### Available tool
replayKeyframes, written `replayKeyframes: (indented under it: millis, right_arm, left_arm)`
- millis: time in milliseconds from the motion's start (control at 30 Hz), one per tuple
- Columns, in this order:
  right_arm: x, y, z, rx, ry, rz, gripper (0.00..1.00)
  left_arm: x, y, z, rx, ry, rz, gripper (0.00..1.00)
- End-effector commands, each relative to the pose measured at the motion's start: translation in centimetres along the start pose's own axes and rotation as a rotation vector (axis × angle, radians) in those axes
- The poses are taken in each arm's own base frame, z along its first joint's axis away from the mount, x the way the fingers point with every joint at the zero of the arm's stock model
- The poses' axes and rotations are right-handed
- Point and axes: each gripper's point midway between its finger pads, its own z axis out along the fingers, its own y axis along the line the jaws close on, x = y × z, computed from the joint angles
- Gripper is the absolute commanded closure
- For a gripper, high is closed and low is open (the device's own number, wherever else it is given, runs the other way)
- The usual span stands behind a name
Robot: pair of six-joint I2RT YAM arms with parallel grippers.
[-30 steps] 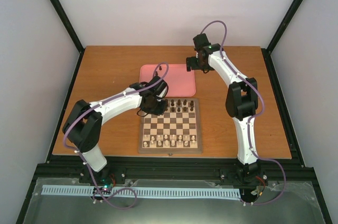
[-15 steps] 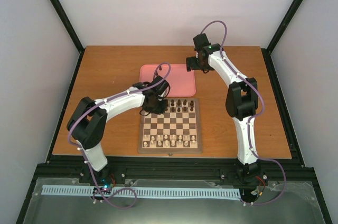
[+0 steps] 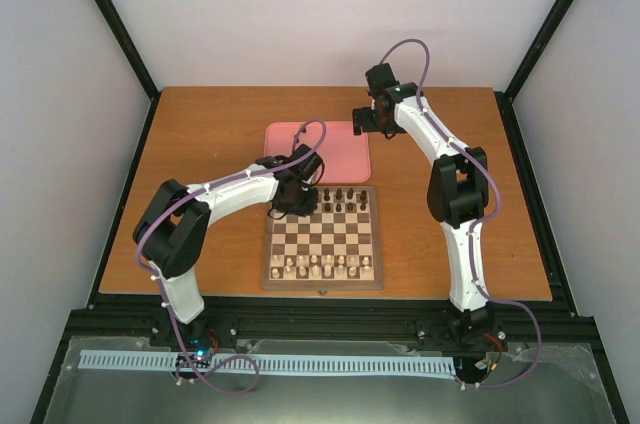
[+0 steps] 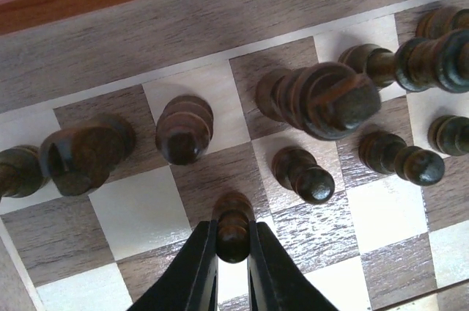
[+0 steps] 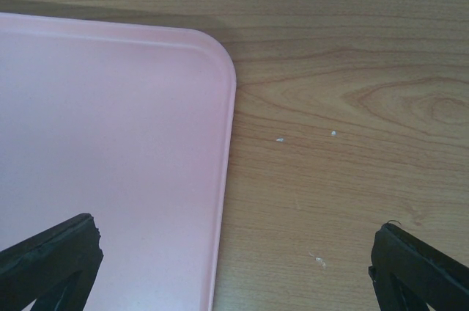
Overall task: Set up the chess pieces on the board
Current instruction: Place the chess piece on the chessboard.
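Observation:
In the left wrist view my left gripper (image 4: 233,243) is shut on a small dark pawn (image 4: 233,217), held upright over a dark square of the board (image 4: 183,32); whether its base touches the square I cannot tell. Around it stand several dark chess pieces (image 4: 326,98), all upright. From above, the left gripper (image 3: 300,200) sits at the far left corner of the board (image 3: 322,236), where the dark pieces (image 3: 340,200) fill the far rows. My right gripper (image 3: 362,124) hangs open and holds nothing by the tray's far right corner.
Pale cream pieces (image 3: 322,264) line the board's near rows. The pink tray (image 3: 318,152) lies just beyond the board; the right wrist view shows its rounded corner (image 5: 110,142) with bare wooden table (image 5: 344,105) beside it.
The left arm's elbow has swung to the right and the left gripper has edged slightly right over the board's far left corner, still shut on the pawn. The right arm has not moved.

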Motion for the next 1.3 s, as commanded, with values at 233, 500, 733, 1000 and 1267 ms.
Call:
replayKeyframes:
  millis: [233,500,733,1000,1267]
  right_arm:
    - [-0.7,-0.4,-1.8,-0.003,-0.031,0.004,0.00]
    - [-0.7,-0.3,-1.7,-0.007,-0.032,0.005,0.00]
    - [-0.6,-0.3,-1.7,-0.010,-0.028,0.004,0.00]
    - [-0.8,-0.2,-2.1,-0.018,-0.036,0.004,0.00]
    - [-0.9,-0.1,-2.4,-0.022,-0.041,0.007,0.00]
  left_arm:
    - [-1.6,0.0,0.0,-0.026,-0.049,-0.022,0.85]
    - [-1.6,-0.2,-0.1,-0.015,-0.051,-0.021,0.81]
    - [-1.7,-0.3,-0.3,-0.008,-0.053,-0.013,0.71]
    - [-2.2,-0.5,-2.8,0.004,-0.080,-0.011,0.63]
    - [-2.8,-0.5,-9.1,0.026,-0.134,-0.014,0.55]
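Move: My left hand still grips a dark pawn just above or on the chessboard. Its square, the dark one behind the bishop, has its centre about 1 cm ahead and 2 cm below. The neighbouring pawn stands about 3 cm to the right and 1 cm ahead. In the back row, about 4 cm ahead, are the bishop straight on, a tall piece 3 cm right and the knight 3 cm left. From my right hand the square lies roughly 20 cm back, 18 cm left and 9 cm below. With my left hand I ease the pawn about half a centimetre forward and a touch down onto its square, then hold there while my fingers open slowly around its head and let go. Once they are clear, I lift almost straight up, about 4 cm and quickening, still opening, away from the pawn and the pieces beside it. ##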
